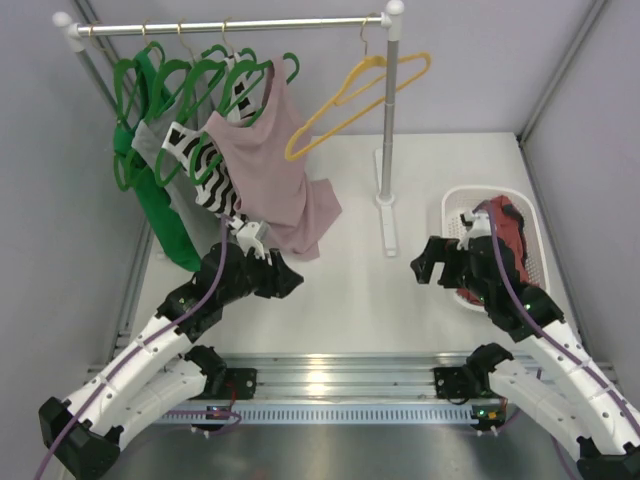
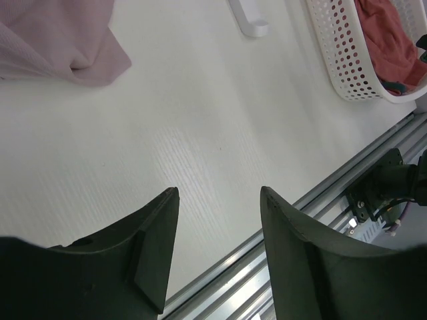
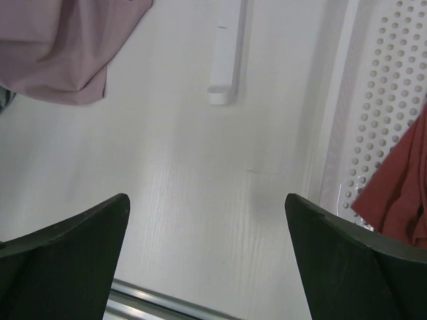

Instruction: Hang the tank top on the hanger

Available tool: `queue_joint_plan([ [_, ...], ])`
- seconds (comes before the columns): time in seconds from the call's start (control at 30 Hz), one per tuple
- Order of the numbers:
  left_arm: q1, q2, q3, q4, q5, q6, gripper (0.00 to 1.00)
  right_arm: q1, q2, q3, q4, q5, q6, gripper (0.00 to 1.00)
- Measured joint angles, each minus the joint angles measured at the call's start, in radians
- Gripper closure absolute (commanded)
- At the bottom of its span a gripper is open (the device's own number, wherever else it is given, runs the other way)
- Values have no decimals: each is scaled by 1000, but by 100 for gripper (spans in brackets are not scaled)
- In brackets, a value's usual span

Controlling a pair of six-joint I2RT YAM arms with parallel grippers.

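Note:
The rust-red tank top (image 1: 508, 228) lies bunched in the white basket (image 1: 455, 205) at the right; it also shows in the left wrist view (image 2: 387, 47) and at the right edge of the right wrist view (image 3: 400, 193). The yellow hanger (image 1: 350, 105) hangs empty on the rail, near the right post. My right gripper (image 1: 428, 262) hovers open just left of the basket, nothing between its fingers (image 3: 80, 233). My left gripper (image 1: 288, 278) is open too, low over the table below the pink top, with empty fingers (image 2: 157, 240).
A dusty-pink top (image 1: 275, 170), a striped top (image 1: 205, 165) and green garments (image 1: 160, 210) hang on green hangers on the rail (image 1: 230, 25). The rack's right post (image 1: 387, 130) stands on a white foot (image 1: 388, 225). Grey walls close both sides. A metal rail (image 1: 340, 385) runs along the near edge.

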Motion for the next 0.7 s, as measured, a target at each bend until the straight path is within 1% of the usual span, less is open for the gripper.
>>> queue_joint_plan([
  [0.23,0,0,0,-1,10,18,43,0,34,55,-53,8,11,0],
  [0.4,0,0,0,-1,19,33,42,-3,131,151,-89,41,12,0],
  [0.47,0,0,2,-2,23,37,42,-22,186,190,-101,56,11,0],
  [0.53,0,0,8,-4,26,39,42,-75,257,234,-119,61,8,0],
  [0.6,0,0,13,-5,29,40,42,-177,337,275,-121,51,-1,0],
  [0.7,0,0,17,-4,37,42,42,-344,410,294,-119,26,-11,0],
])
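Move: The red tank top lies in the white basket, about 10 cm ahead of the right hand, 15 cm to its right and some 13 cm below. The basket's middle is about 11 cm ahead, 16 cm right and 13 cm below. The rack's foot lies roughly 17 cm ahead, 5 cm left and 15 cm below. From the idle left hand, the tank top is about 11 cm ahead, 38 cm right and 13 cm below. Fingers still wide, the right hand swings about 8 cm right and 7 cm forward towards the tank top. ##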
